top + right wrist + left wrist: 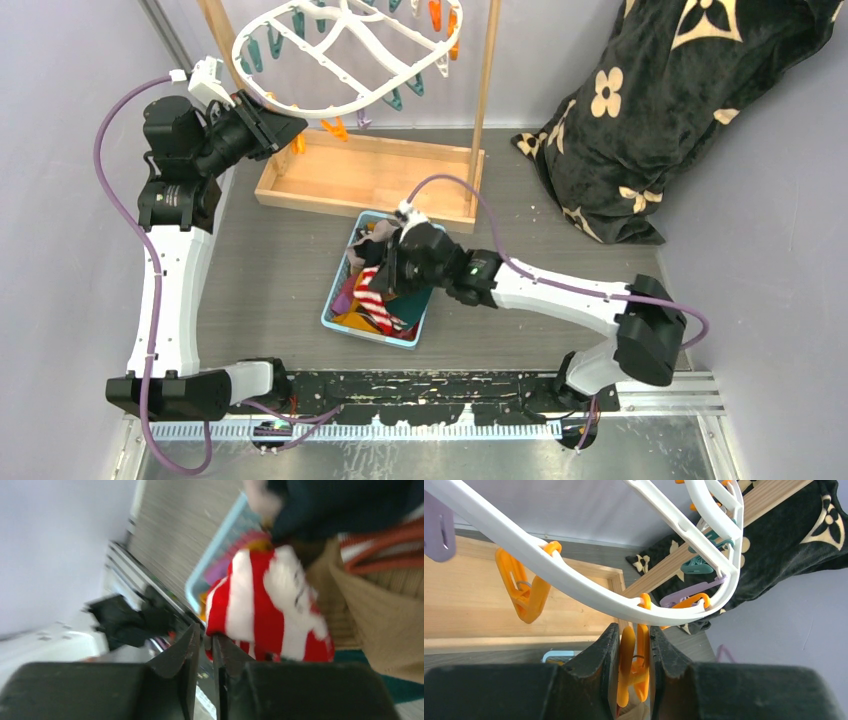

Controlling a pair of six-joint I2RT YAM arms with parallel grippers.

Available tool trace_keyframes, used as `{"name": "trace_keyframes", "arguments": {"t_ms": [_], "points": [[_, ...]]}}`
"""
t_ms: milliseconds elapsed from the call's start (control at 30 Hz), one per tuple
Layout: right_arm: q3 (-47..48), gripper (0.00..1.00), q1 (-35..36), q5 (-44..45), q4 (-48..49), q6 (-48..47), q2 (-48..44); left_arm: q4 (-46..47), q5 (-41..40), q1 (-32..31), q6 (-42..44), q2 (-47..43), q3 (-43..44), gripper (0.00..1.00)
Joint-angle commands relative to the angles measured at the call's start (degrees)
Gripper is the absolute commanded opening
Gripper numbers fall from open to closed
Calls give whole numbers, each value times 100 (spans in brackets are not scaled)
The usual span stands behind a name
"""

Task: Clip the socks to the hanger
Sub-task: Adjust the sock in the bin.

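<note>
The white oval hanger [300, 105] hangs at the back left, with orange and teal clips round its rim. My left gripper [285, 125] is up at its near rim, shut on an orange clip [634, 660] that dangles from the rim [574, 587]; the clip sits squeezed between both pads. The socks lie piled in a light blue basket [335, 325] at the table's middle. My right gripper [385, 270] is low over that pile, jaws a narrow gap apart with nothing between them. A red-white striped sock [260, 605] lies right beside its right finger, next to a tan sock [380, 625].
The light wooden stand frame [370, 175] with its tray base stands behind the basket. A large black flower-patterned blanket [650, 120] is heaped at the back right. Another orange clip [524, 587] hangs to the left of the gripped one.
</note>
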Motion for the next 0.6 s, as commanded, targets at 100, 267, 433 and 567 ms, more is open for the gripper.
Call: {"name": "trace_keyframes", "arguments": {"t_ms": [100,267,433,567], "points": [[-330,54,198,72,-517,81,171,-94,148,10,-16,-54,216,0],[-528,65,199,62,-517,319,-175,-118,160,10,-2,-27,257,0],[-912,73,195,643,-251,865,-821,-147,175,10,56,-29,293,0],[-1337,73,108,1247,137,1655,-1380,-152,204,10,65,-14,295,0]]}}
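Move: The right hand holds the red-and-white striped sock over the bin, whose middle lies almost straight below, about 12 cm down and 1 cm ahead. In the bin, some 10 cm below the hand, the teal sock lies about 6 cm right and 2 cm back, the tan sock 5 cm right and 4 cm ahead, and the black sock 7 cm ahead and 1 cm left. From the left hand the bin is roughly 14 cm back, 12 cm right and 34 cm down. Drop the right gripper quickly, about 8 cm down and 3 cm back into the bin, tipping the fingers some 15 degrees further down while opening them wide to let go of the striped sock. Then lift the empty hand about 4 cm, drawing it off to the right, away from the sock. ##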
